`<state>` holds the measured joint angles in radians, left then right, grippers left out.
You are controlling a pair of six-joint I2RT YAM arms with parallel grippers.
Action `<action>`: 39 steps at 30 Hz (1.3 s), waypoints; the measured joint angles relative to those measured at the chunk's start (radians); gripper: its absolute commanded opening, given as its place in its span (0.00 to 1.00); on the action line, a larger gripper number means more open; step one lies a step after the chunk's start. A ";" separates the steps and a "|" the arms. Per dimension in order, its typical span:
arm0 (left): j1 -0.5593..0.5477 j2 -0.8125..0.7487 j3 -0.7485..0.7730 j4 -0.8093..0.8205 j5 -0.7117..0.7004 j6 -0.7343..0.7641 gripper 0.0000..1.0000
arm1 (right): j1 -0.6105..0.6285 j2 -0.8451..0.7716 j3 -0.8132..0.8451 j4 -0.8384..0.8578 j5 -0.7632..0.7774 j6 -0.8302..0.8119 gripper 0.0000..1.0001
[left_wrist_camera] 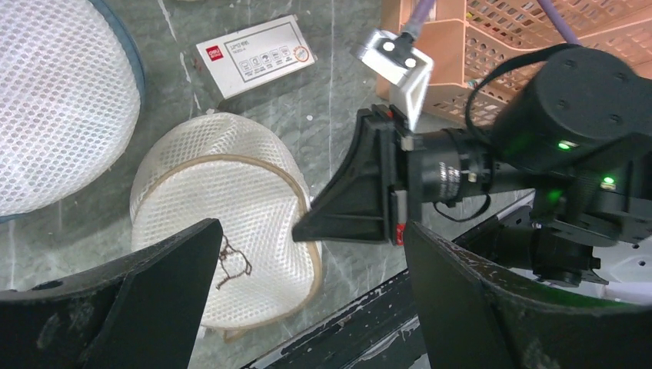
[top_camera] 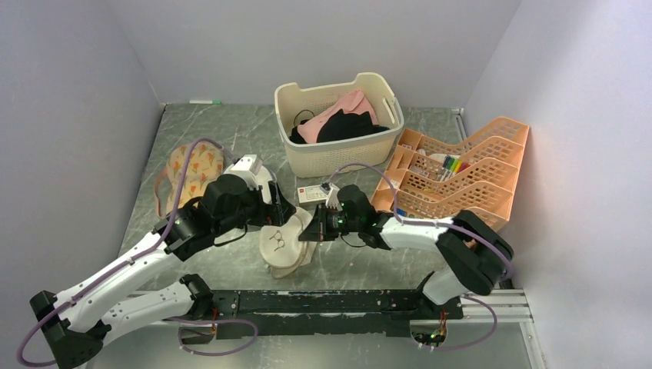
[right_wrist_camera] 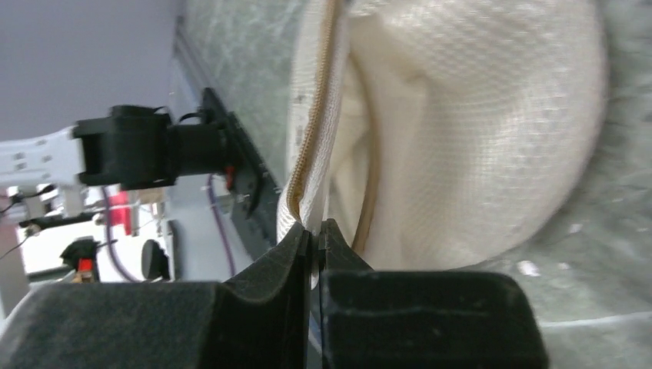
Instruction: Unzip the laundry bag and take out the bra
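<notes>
The laundry bag (top_camera: 283,247) lies at the table's near middle, a white mesh drum with beige trim and a small black glasses-like mark (left_wrist_camera: 231,261). My right gripper (right_wrist_camera: 315,231) is shut on the bag's mesh edge beside the beige zip tape (right_wrist_camera: 311,115). In the top view its tip (top_camera: 305,235) meets the bag's right side. The zip gapes a little there, and pale fabric (right_wrist_camera: 384,131) shows inside. The bra is hidden. My left gripper (left_wrist_camera: 313,231) hangs open above the bag's back edge, holding nothing, and reaches in from the left (top_camera: 278,215).
A second round mesh bag (left_wrist_camera: 54,100) lies to the left. A white card box (left_wrist_camera: 254,54) lies behind the laundry bag. A cream basket (top_camera: 307,154) of pink and black clothes stands at the back, an orange rack (top_camera: 492,154) on the right. A black rail (top_camera: 330,304) runs along the near edge.
</notes>
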<state>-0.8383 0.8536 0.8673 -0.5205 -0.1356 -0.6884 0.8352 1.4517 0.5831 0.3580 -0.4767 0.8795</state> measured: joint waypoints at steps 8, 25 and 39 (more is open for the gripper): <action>0.000 -0.029 -0.057 0.002 0.006 -0.036 1.00 | -0.042 0.155 -0.040 0.046 0.021 -0.054 0.00; 0.077 -0.048 -0.156 0.072 -0.015 -0.037 0.95 | -0.118 0.030 -0.047 -0.082 0.078 -0.211 0.60; 0.545 0.105 -0.141 0.200 0.309 0.082 0.95 | -0.317 -0.214 -0.051 -0.300 0.138 -0.370 0.91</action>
<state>-0.2932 0.9588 0.7265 -0.3206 0.1738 -0.6067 0.5179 1.2377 0.5323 0.0578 -0.3386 0.5095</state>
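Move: My right hand is already shut on the lid's zip edge. The laundry bag's middle lies about 5 cm to its left, 1 cm back and 6 cm below; the white box stands some 15 cm ahead and 4 cm right, the round white bag about 16 cm ahead and 16 cm left. From my open left hand, the laundry bag is roughly 8 cm back, 1 cm left and 17 cm below. I lower the lid edge with my right hand about 7.5 cm onto the laundry bag, easing a little right, then open the fingers wide to let go and draw off right and forward, first rising some 6 cm, clear of the bag. My left hand, still open and empty, sinks about 5 cm, then swings forward and left towards the round white bag. ##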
